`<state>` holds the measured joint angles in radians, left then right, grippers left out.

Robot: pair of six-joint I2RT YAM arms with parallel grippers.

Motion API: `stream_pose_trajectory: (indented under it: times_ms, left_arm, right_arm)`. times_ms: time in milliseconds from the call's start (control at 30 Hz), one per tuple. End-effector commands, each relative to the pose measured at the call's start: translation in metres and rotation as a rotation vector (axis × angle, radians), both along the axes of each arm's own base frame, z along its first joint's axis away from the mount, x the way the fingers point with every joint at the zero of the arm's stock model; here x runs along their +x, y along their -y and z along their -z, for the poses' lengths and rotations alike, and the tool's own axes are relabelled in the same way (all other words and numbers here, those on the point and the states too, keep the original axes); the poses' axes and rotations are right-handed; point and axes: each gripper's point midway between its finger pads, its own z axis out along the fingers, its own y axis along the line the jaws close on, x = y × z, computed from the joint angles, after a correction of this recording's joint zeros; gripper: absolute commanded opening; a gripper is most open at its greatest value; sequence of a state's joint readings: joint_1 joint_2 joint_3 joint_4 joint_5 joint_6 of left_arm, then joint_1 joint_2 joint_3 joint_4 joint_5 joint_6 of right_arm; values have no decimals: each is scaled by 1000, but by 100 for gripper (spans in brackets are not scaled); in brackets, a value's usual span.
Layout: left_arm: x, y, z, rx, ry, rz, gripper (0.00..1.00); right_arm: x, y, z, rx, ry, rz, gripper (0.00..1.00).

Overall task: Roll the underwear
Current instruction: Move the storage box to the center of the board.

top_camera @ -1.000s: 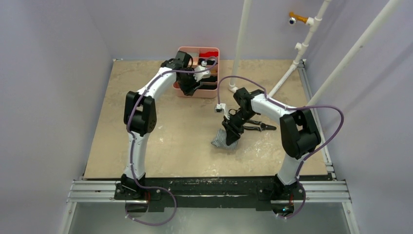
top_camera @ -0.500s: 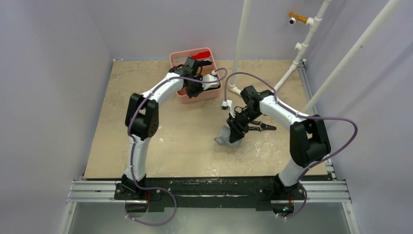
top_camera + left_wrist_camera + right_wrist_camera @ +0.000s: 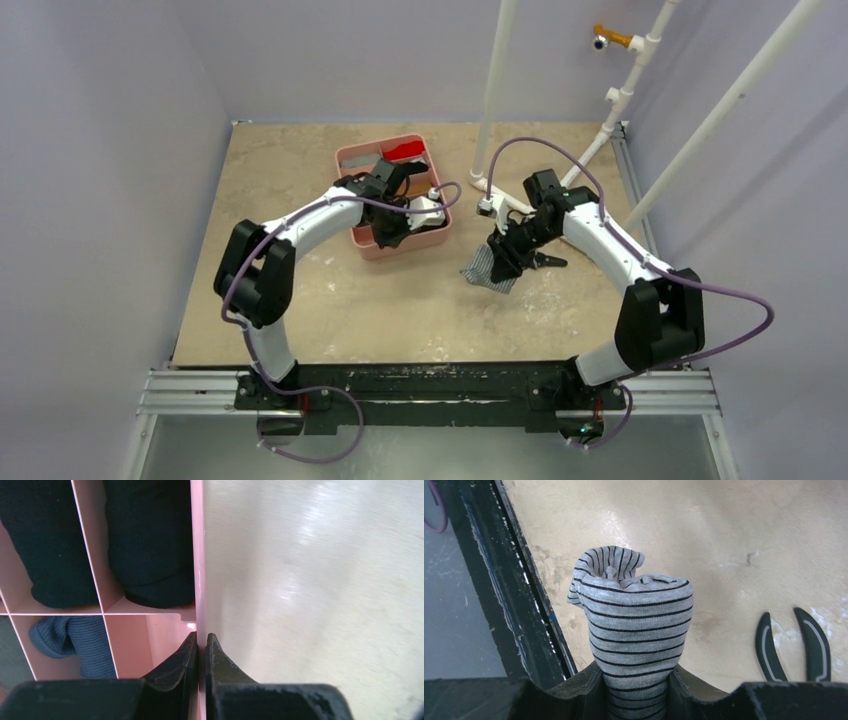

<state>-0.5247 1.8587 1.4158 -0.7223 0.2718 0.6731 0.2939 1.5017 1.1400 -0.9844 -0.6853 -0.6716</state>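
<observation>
My right gripper (image 3: 503, 262) (image 3: 636, 680) is shut on the grey striped underwear (image 3: 486, 270) (image 3: 636, 625), a rolled bundle held just over the table right of centre. My left gripper (image 3: 386, 232) (image 3: 201, 640) is shut on the thin side wall of a pink divided tray (image 3: 365, 242) (image 3: 198, 555). One finger is inside the tray and one outside. Black rolled underwear (image 3: 150, 540) fills two of its compartments. A blue-grey ribbed roll (image 3: 75, 640) lies in a third compartment.
Black-handled pliers (image 3: 548, 262) (image 3: 794, 645) lie on the table just right of the striped roll. White pipes (image 3: 495, 90) rise at the back right. A black rail (image 3: 430, 385) runs along the near table edge by the arm bases.
The left gripper has shut on the tray wall and pulled the tray nearer, turning it. The right gripper has carried the striped roll to the right and farther back.
</observation>
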Motion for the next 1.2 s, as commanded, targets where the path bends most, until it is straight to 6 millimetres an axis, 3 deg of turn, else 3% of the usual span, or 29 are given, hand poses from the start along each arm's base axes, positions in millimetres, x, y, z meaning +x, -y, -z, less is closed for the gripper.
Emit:
stream_pose_trajectory:
  times_ms: [0, 167, 300, 400, 633, 733, 900, 1000, 1167]
  left_arm:
    - [-66, 21, -14, -95, -94, 104, 0]
    - [-123, 26, -6, -82, -120, 228, 0]
    - [-147, 26, -1, -62, -117, 275, 0]
    - [-144, 28, 0, -59, -103, 266, 3]
    - [-120, 35, -19, -112, -1, 176, 40]
    - [-113, 33, -37, -152, 25, 137, 46]
    - [-110, 4, -77, -237, 15, 61, 53]
    - [-109, -29, -106, -285, 46, -14, 53]
    - [-99, -82, -134, -322, 102, -203, 54]
  right_arm:
    - [12, 9, -16, -30, 64, 57, 0]
    - [27, 10, -26, -45, 106, 93, 0]
    - [35, 8, -39, -34, 146, 95, 0]
    - [42, 5, -52, -15, 182, 100, 0]
    - [53, -9, -66, -11, 261, 76, 0]
    - [52, -27, -67, -24, 308, 27, 0]
    - [57, -58, -71, -54, 383, -18, 0]
    - [61, -71, -76, -49, 428, -35, 0]
    - [67, -104, -90, -43, 522, -73, 0]
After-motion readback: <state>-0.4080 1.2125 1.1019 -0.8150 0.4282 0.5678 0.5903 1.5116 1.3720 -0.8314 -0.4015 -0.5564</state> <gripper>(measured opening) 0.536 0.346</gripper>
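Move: My left hand already pinches the storage box's near rim: the box's middle is about 13 cm ahead and 1 cm right, some 4 cm lower. The board's center lies level with this hand and 8 cm right; the striped roll is 22 cm right and 6 cm back. From my right hand, which holds that roll, the box's middle is roughly 18 cm ahead and 23 cm left, the pruners 4 cm ahead and 8 cm right. Keeping my left pinch on the near rim, I drag the storage box about 14 cm back towards me, turning it some 15 degrees clockwise. Then I open those fingers, let go and lift away up and left. Meanwhile my right hand keeps its grip on the striped roll and carries it forward and up, then left over the box, its fingertips swinging forward. ##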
